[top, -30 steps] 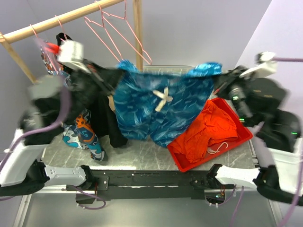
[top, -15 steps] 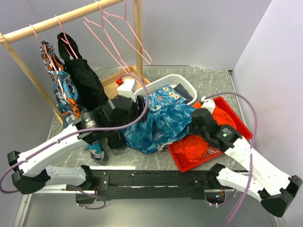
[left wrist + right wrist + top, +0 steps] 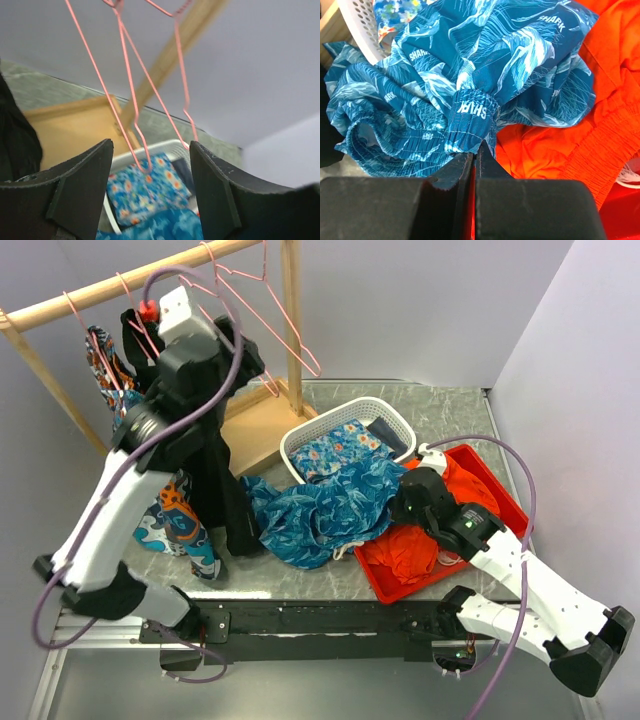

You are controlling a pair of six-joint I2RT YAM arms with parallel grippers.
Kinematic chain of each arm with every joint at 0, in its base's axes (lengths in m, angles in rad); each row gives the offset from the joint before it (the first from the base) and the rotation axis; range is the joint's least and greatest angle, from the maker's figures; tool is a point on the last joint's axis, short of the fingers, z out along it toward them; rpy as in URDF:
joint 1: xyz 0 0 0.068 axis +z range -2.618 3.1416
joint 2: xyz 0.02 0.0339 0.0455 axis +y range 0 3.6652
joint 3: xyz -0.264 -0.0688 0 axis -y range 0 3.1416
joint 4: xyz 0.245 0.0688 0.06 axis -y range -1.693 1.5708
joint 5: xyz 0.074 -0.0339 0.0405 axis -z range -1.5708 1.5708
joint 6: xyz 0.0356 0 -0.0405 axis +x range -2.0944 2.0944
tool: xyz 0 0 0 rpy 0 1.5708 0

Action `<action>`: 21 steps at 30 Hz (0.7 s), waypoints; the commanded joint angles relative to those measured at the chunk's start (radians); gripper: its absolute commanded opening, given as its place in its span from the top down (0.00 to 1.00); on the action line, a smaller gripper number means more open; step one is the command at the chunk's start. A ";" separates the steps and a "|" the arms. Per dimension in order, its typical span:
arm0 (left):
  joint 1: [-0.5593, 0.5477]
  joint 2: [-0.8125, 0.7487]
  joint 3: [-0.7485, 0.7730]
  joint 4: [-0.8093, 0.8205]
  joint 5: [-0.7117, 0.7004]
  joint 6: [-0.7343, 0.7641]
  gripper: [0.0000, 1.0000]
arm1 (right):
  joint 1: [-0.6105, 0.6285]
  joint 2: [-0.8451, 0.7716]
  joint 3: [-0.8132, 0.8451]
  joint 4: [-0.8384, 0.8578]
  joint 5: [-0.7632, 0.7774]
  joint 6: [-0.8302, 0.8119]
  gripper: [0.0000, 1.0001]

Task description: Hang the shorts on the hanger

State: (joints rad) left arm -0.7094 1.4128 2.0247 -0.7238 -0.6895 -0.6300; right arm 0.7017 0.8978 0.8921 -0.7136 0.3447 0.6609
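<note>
The teal leaf-print shorts [image 3: 320, 510] lie crumpled on the table, spilling over the edge of the red tray. My right gripper [image 3: 402, 506] sits low at their right side, shut on a fold of the waistband [image 3: 470, 117]; the jaws [image 3: 476, 146] are pressed together on the fabric. My left gripper [image 3: 245, 358] is raised to the wooden rail and stands open. A pink wire hanger [image 3: 131, 100] hangs just beyond and between its fingers [image 3: 150, 150], untouched. Several pink hangers [image 3: 250, 315] hang from the rail.
A white basket [image 3: 300, 438] holds a blue flowered cloth [image 3: 340, 448]. The red tray [image 3: 505, 508] holds an orange garment [image 3: 415, 552]. Black [image 3: 215, 480] and patterned [image 3: 170, 525] clothes hang from the rail [image 3: 110, 288]. The rack's post [image 3: 292, 320] rises behind.
The left gripper let go of the shorts, opened and moved across to the hangers on the rail. The shorts dropped from a spread into a heap; the right gripper lowered, still shut on them.
</note>
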 commanded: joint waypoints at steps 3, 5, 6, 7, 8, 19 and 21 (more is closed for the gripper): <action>0.076 0.170 0.138 0.037 -0.087 0.085 0.34 | -0.005 -0.003 0.033 0.048 -0.019 -0.003 1.00; 0.111 0.227 0.182 0.032 -0.085 0.089 0.35 | -0.005 -0.008 0.027 0.054 -0.024 -0.004 1.00; 0.125 0.242 0.193 0.029 -0.078 0.084 0.37 | -0.005 -0.008 0.025 0.054 -0.026 -0.004 1.00; 0.142 0.267 0.200 0.035 -0.079 0.081 0.37 | -0.005 -0.008 0.024 0.051 -0.024 -0.004 1.00; 0.149 0.276 0.198 0.044 -0.074 0.082 0.38 | -0.005 -0.008 0.021 0.049 -0.021 -0.003 1.00; 0.206 0.350 0.155 0.188 0.001 0.122 0.53 | -0.005 -0.013 0.013 0.066 -0.044 -0.004 1.00; 0.206 0.359 0.161 0.195 0.004 0.121 0.58 | -0.005 -0.013 0.013 0.071 -0.049 -0.004 1.00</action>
State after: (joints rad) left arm -0.5060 1.7721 2.1712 -0.6224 -0.7136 -0.5388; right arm 0.7013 0.8982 0.8921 -0.6907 0.3088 0.6609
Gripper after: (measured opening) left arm 0.462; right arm 0.016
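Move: The left hand is empty, its open fingers pointing forward at the nearer of two bare pink hangers, whose middle is about 16 cm ahead, 3 cm left and 4 cm lower. The second hanger is some 18 cm ahead and 5 cm right, at much the same height; the black garment hangs about 5 cm ahead, 15 cm left and 20 cm lower. From the right hand, that first hanger is roughly 27 cm forward, 28 cm left and 27 cm higher. Forward and somewhat down, the left hand reaches about 13 cm out and 7 cm lower towards the right-hand arm of the first hanger, slowing near the end. The wrist turns some 10 degrees counter-clockwise and rolls slightly, left side up, while the fingers narrow to under half open, not shut. The right hand stays put, still pinching the shorts by the waistband. ##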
